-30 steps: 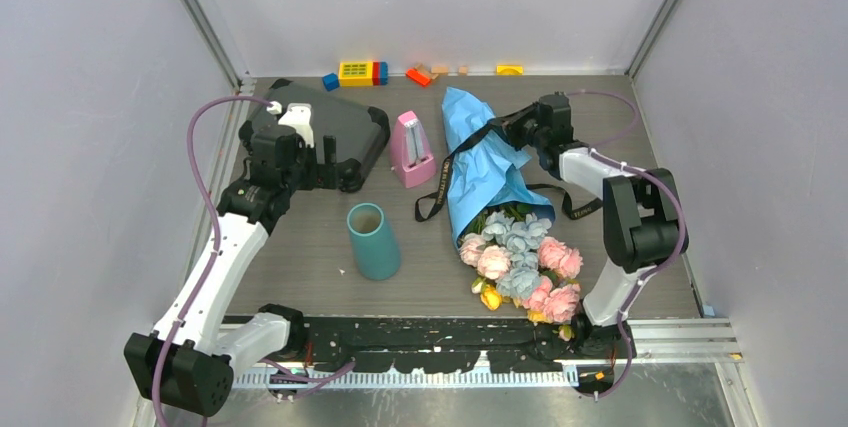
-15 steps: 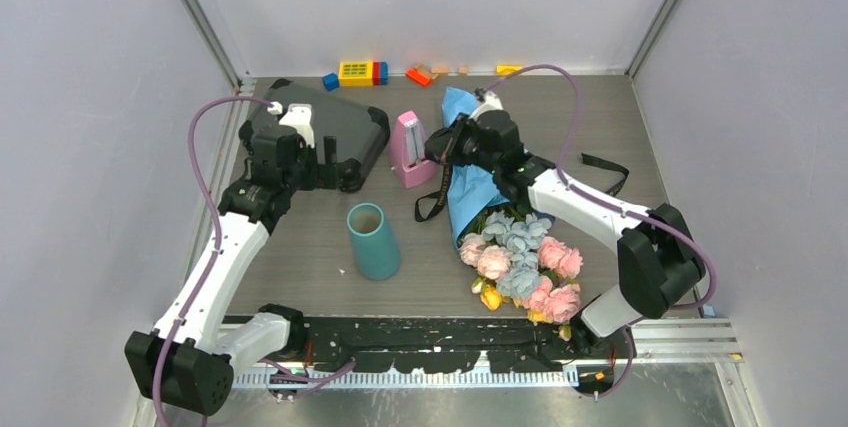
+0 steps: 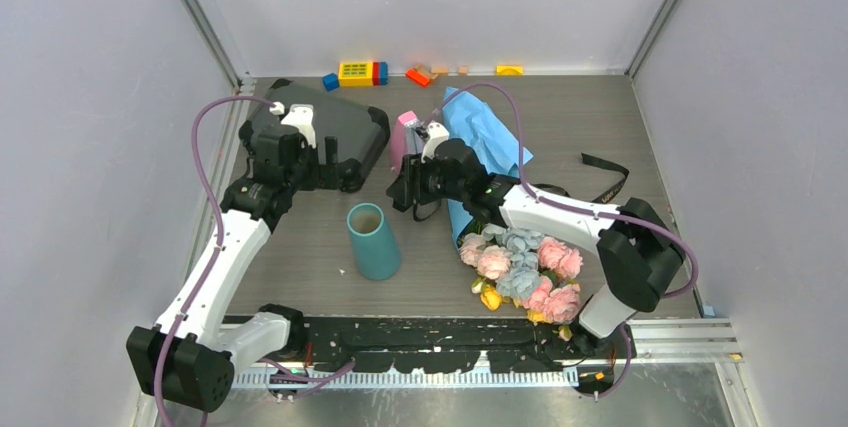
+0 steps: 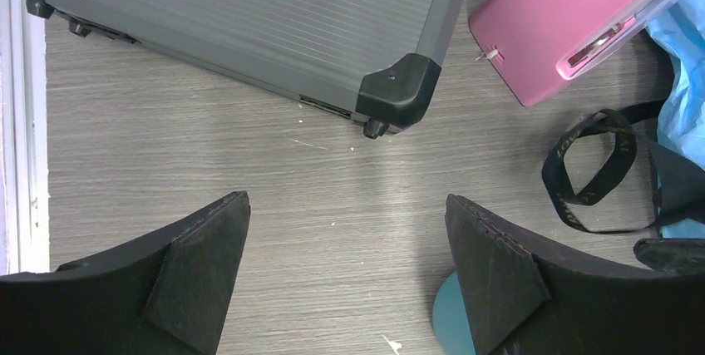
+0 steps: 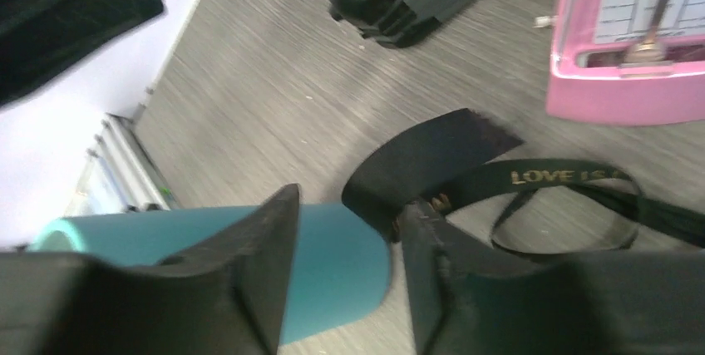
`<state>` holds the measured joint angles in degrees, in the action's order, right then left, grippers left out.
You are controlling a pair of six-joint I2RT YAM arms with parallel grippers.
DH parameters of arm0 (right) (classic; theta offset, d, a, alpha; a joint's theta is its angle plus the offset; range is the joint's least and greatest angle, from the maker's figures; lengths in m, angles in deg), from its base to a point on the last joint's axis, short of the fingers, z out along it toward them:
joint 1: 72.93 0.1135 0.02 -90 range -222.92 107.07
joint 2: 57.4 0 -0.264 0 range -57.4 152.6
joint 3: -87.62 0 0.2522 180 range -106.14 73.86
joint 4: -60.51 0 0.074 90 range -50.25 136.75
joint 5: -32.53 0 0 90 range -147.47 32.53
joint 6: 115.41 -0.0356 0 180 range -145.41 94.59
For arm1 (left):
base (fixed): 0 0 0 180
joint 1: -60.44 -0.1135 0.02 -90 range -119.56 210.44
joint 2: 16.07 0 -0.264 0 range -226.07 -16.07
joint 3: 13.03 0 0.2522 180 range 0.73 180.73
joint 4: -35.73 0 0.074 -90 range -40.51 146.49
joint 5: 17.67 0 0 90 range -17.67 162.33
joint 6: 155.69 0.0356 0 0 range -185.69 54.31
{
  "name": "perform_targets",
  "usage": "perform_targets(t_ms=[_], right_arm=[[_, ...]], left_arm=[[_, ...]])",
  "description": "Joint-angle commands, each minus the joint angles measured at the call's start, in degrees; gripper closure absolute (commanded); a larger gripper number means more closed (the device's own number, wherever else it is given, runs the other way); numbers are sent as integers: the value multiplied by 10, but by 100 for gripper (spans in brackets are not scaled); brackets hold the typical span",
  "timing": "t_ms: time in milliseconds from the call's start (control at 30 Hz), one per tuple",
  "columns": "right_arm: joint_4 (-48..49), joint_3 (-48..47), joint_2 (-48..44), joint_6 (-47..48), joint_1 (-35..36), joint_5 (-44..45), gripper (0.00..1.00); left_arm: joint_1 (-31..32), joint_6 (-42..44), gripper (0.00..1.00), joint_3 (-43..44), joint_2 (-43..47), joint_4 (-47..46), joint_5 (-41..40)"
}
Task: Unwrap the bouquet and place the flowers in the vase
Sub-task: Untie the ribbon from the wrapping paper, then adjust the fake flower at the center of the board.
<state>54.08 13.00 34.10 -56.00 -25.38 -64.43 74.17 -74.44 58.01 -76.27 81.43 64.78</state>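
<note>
The bouquet lies right of centre, its blue paper wrap spread toward the back and its pink, pale blue and yellow flowers toward the front. A black ribbon printed in gold loops on the table and rests against one finger of my right gripper. That gripper's jaws stand apart, with nothing pinched between them. It hovers between the wrap and the teal vase, which stands upright. My left gripper is open over bare table beside the vase. The ribbon's other end trails to the right.
A grey hard case lies at the back left, its corner just ahead of my left fingers. A pink metronome stands between case and wrap, close to my right gripper. Toy blocks line the back wall.
My right arm swept from the wrap's right side leftward across it to beside the metronome, dragging the ribbon, and its jaws have parted. The wrap has stayed in place. The left arm stayed still.
</note>
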Motion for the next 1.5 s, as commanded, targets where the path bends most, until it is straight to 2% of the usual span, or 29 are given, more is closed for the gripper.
perform_targets(t_ms=[0, 100, 300, 467, 667, 833, 967, 1167, 1333, 1467], right_arm=[[-19, -43, -7, 49, 2, 33, 40], [-57, -58, -21, 103, 2, 32, 27], [-168, -77, -76, 171, -1, 100, 12], [-257, -109, -106, 207, -13, 116, 8], [-284, -125, -160, 232, -13, 100, 5], [-304, -142, -164, 217, -41, 130, 1], [-330, -162, -139, 192, -109, 96, 1], [-363, -212, -45, 209, -175, 131, 1], [-382, -260, 59, 235, -192, 200, 1], [-382, -281, 118, 228, -197, 180, 1]], left_arm=[[-1, 0, 10, -1, 7, -26, -11], [-1, 0, 9, -2, 8, -26, -12], [-1, 2, 8, -1, 4, -25, -16], [-1, 3, 5, -4, 8, -28, -19], [-1, 5, 6, -3, 5, -29, -10], [-1, 5, 6, -5, 10, -29, -14], [-1, 8, 6, -6, 12, -31, -5], [-1, 10, 8, -4, 4, -30, 17], [-1, 14, 8, -3, 1, -29, 32], [-1, 14, 9, -2, -3, -28, 36]])
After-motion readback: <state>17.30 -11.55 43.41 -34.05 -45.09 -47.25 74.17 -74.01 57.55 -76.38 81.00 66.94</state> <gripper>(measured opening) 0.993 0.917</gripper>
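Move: Some 18 cm ahead of the right hand, 21 cm to its right and 12 cm below lies the middle of the blue wrapping paper. The slack black ribbon loop is about 7 cm ahead and 7 cm right, down on the table; the pink metronome stands roughly 17 cm ahead and 4 cm right, the vase 9 cm back and 5 cm left. From the left hand the paper is about 10 cm ahead and 43 cm right. Letting go of the ribbon, the right hand spreads its half-open fingers wide and lifts away about 10 cm while going right. It then swings forward and farther right, past the metronome, and sinks again over the far part of the wrapping paper, turning some 40 degrees from pointing left until the fingers point forward and steeply down, still short of any grip. ##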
